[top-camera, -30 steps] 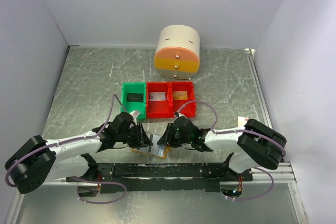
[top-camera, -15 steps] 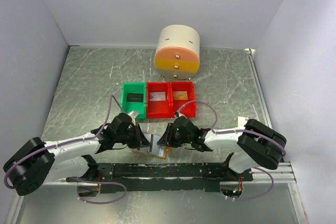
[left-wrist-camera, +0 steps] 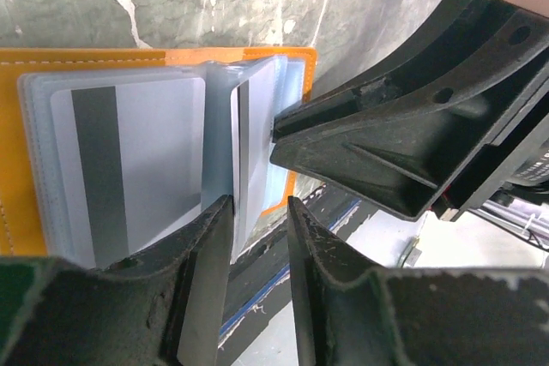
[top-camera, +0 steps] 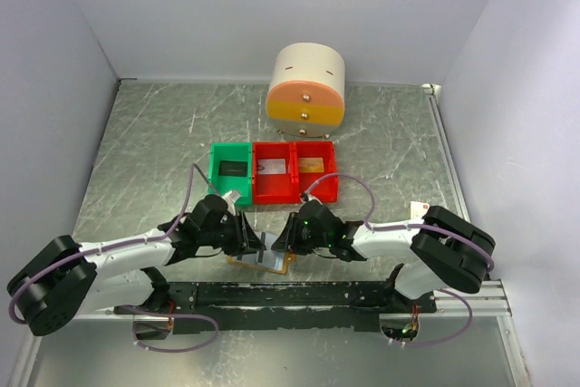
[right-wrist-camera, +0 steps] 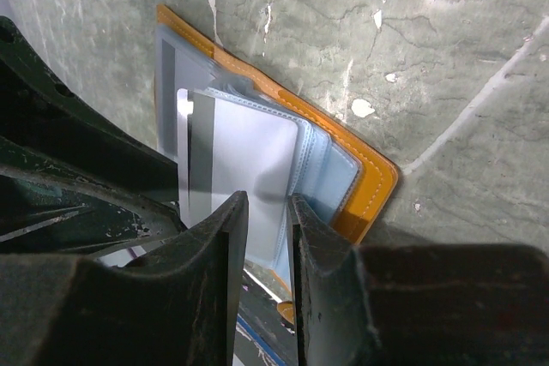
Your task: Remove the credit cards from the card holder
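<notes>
The card holder lies open at the table's near edge, orange-tan with pale blue pockets. A grey-silver credit card with a dark stripe sits in its flat left pocket. A second striped card stands up in a raised pocket leaf. My left gripper is open, with that card's edge between its fingers. My right gripper faces it, its jaws narrow around the raised blue leaf. In the left wrist view the right gripper's finger touches that leaf.
A green bin and two red bins stand in a row just behind the holder, each with a card inside. A round cream and orange drawer unit is at the back. The black rail runs just in front of the holder.
The left gripper has stayed open. The card still stands in its leaf. Both arms have hardly moved.
</notes>
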`<action>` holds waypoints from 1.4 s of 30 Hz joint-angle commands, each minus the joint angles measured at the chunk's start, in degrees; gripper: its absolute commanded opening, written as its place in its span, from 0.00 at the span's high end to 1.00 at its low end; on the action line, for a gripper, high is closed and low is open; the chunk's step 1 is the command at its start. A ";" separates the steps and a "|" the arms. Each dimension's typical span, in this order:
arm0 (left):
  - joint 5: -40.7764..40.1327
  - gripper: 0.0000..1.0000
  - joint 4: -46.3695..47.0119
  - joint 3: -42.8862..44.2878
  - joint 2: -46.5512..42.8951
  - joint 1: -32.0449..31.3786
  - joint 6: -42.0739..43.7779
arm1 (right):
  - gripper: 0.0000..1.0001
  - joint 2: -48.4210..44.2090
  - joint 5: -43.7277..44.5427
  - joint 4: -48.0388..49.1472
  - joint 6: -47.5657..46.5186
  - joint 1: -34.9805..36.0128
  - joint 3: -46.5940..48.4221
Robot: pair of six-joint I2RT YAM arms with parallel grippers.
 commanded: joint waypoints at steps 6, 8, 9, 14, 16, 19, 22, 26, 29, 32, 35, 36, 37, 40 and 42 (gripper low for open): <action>-0.45 0.62 17.31 -5.27 0.82 0.37 -9.53 | 0.73 2.05 2.61 -10.30 -1.79 -0.10 -2.82; -0.19 0.65 17.04 -5.03 0.82 0.45 -9.22 | 0.73 2.11 2.48 -10.00 -1.70 -0.08 -3.00; -0.34 0.67 16.45 -4.88 0.70 0.38 -9.21 | 0.73 2.20 2.50 -10.08 -1.74 -0.06 -2.96; -2.37 0.75 14.21 -5.74 -2.31 0.46 -9.98 | 0.73 2.71 2.40 -10.44 -2.15 -0.05 -2.61; -2.74 0.77 13.85 -6.25 -3.58 0.41 -10.11 | 0.73 2.86 2.44 -10.24 -2.06 -0.07 -2.68; -2.68 0.82 15.36 -7.40 -4.55 0.41 -10.61 | 0.73 3.17 2.34 -9.97 -1.97 -0.05 -2.59; -2.14 0.90 15.17 -7.32 -3.96 0.43 -10.42 | 0.73 3.32 2.31 -9.78 -1.84 -0.08 -2.65; -1.73 0.92 13.03 -6.35 -3.65 0.36 -9.50 | 0.73 3.15 2.55 -10.55 -2.02 -0.02 -2.33; -2.16 0.93 11.24 -5.97 -4.37 0.38 -8.99 | 0.73 2.44 2.93 -11.24 -2.18 -0.04 -2.22; -3.15 0.93 8.62 -5.96 -5.79 0.37 -8.85 | 0.73 1.81 3.41 -12.27 -2.51 -0.04 -1.91; -4.00 0.93 4.91 -5.73 -7.38 0.39 -8.12 | 0.74 1.51 4.08 -13.53 -2.84 -0.03 -1.86; -4.30 0.93 3.78 -5.68 -7.77 0.39 -7.91 | 0.74 1.39 4.19 -13.77 -2.86 -0.04 -1.93; -4.47 0.93 3.04 -5.70 -8.06 0.38 -7.77 | 0.74 1.14 4.22 -13.88 -2.77 -0.06 -2.07; -3.78 0.93 3.67 -6.34 -8.15 0.38 -7.78 | 0.74 -0.05 3.83 -13.92 -2.67 -0.06 -2.25; -3.48 0.93 4.43 -6.49 -7.72 0.37 -7.76 | 0.74 -1.09 3.77 -15.42 -3.30 -0.04 -1.53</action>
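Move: The credit card poking out of its sleeve runs between the left hand's open fingers, its middle about 3 cm right, 1 cm ahead and 1 cm below. The card holder's middle is roughly 4 cm below the left hand and 1 cm back; a second card lies some 4 cm left, 1 cm ahead, 4 cm below. From the right hand, the first card's middle is about 2 cm left, level fore-and-aft and 1 cm below. Left fingers close and pinch the card's edge, then draw it about 1 cm left; right hand stays on the sleeve. ##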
